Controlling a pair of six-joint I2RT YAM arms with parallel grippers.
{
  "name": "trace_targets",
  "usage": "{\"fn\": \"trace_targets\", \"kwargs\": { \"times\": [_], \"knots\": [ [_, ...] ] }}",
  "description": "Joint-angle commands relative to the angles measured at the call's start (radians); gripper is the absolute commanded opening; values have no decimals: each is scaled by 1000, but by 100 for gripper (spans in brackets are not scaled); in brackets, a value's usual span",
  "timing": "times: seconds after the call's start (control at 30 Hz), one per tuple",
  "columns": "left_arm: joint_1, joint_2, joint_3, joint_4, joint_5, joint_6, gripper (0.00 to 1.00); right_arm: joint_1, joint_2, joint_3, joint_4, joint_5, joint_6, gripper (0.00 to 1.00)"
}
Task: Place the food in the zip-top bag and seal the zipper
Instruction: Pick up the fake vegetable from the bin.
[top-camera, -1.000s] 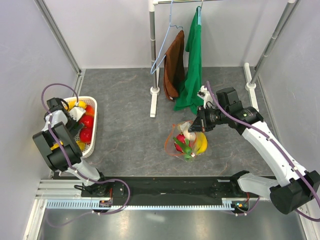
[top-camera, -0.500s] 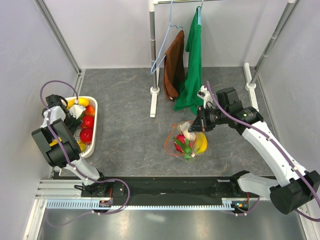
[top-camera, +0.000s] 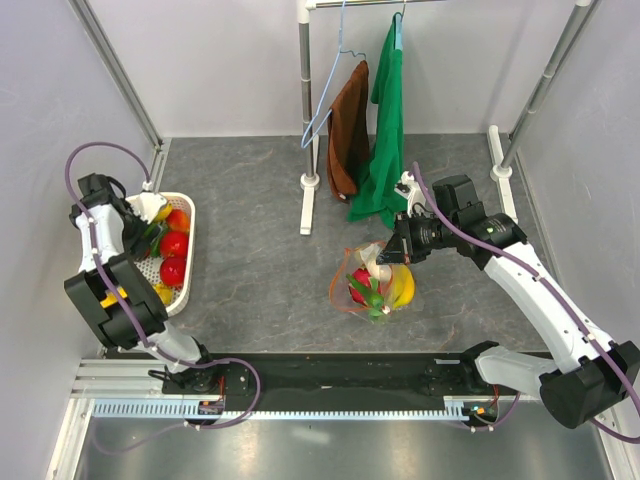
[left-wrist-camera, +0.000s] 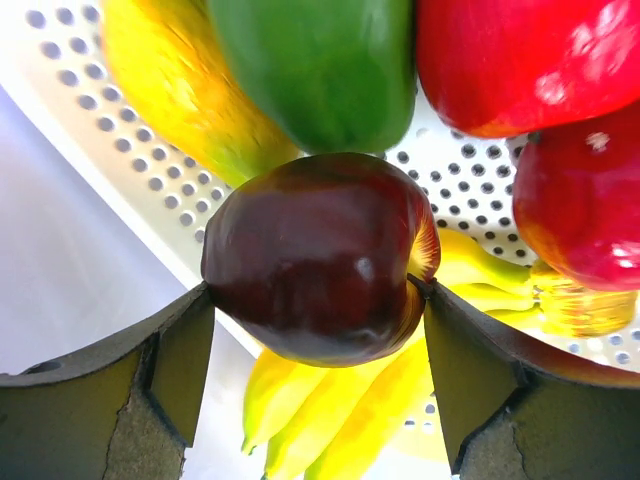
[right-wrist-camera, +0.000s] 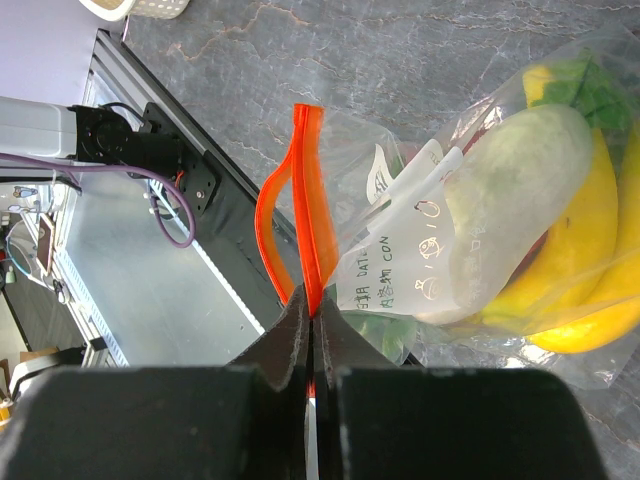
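Note:
My left gripper (left-wrist-camera: 318, 300) hangs over the white basket (left-wrist-camera: 130, 140), shut on a dark red apple (left-wrist-camera: 315, 240) that touches both fingers. Under it lie a yellow banana bunch (left-wrist-camera: 340, 410), a green pepper (left-wrist-camera: 320, 70) and red pieces (left-wrist-camera: 500, 60). From above, the left gripper (top-camera: 148, 225) is at the basket's (top-camera: 185, 275) left side. My right gripper (right-wrist-camera: 312, 310) is shut on the red-orange zipper (right-wrist-camera: 310, 180) of the zip-top bag (right-wrist-camera: 440, 220), holding its mouth up. Inside are a whitish round piece (right-wrist-camera: 520, 190) and a banana (right-wrist-camera: 580, 310). The bag (top-camera: 375, 285) sits mid-table.
A clothes rack (top-camera: 308, 190) stands at the back with a brown cloth (top-camera: 348, 130), a green cloth (top-camera: 385, 130) and a hanger (top-camera: 322, 110). The black base rail (top-camera: 330, 375) runs along the near edge. Grey walls close in both sides.
My left jaws have closed from wide open onto the dark red apple, and the left wrist has risen over the basket. The right arm and bag have not moved.

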Motion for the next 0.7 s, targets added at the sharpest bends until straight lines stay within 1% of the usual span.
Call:
{"fn": "trace_targets", "kwargs": {
  "times": [0.0, 0.07, 0.17, 0.27, 0.3, 0.37, 0.4, 0.43, 0.47, 0.5, 0.53, 0.57, 0.6, 0.67],
  "knots": [
    [-9, -43, 88, -107, 93, -59, 57, -1, -11, 47, 32, -26, -3, 0],
    [-23, -82, 119, -136, 117, -75, 58, -1, -13, 41, 34, -26, -3, 0],
    [-69, -157, 165, -219, 196, -105, 59, -1, -9, 37, 38, -29, -2, 0],
    [-182, -221, 223, -317, 288, -158, 59, -1, -3, 38, 37, -30, -2, 0],
    [-277, -267, 234, -334, 317, -183, 59, -3, 0, 40, 35, -30, -2, 0],
    [-397, -307, 271, -372, 349, -264, 59, -1, 4, 49, 37, -30, 1, 0],
    [-525, -335, 282, -374, 371, -302, 60, -1, 6, 49, 35, -29, 0, 0],
    [-599, -344, 306, -374, 386, -377, 60, -1, 6, 52, 37, -27, 0, 0],
    [-664, -347, 322, -369, 404, -414, 60, -1, 6, 55, 35, -26, 1, 0],
    [-786, -347, 349, -366, 427, -453, 60, -1, 7, 55, 37, -24, 0, 0],
    [-843, -338, 365, -359, 444, -517, 60, -1, 7, 55, 37, -23, 0, 0],
    [-898, -332, 377, -337, 457, -546, 60, -1, 7, 55, 37, -23, 0, 0],
    [-1004, -326, 395, -317, 466, -574, 59, -1, 7, 55, 37, -21, 0, 0],
    [-1095, -314, 403, -252, 487, -632, 59, -3, 7, 55, 37, -18, 0, 0]
  ]
}}
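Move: The dark eggplant is already in the left fingers, just above the bin. The zip-top bag it goes to lies about 60 cm to the right, 10 cm back and 5 cm lower. In the bin, some 6 cm below the hand, the green pepper is 4 cm right and 3 cm ahead, the nearer red vegetable 10 cm right and 1 cm ahead. From the right hand the bag is about 6 cm left, 3 cm back and 15 cm down. Keep the left fingers closed on the eggplant and lift it straight up first. Then sweep it fast to the right, still rising, out of the bin and across towards the bag: about 37 cm right and 20 cm up in all. Turn the wrist some 45 degrees clockwise on the way and tilt the fingertips up and outward. Hold the right gripper still, pinching the bag's zipper edge. ##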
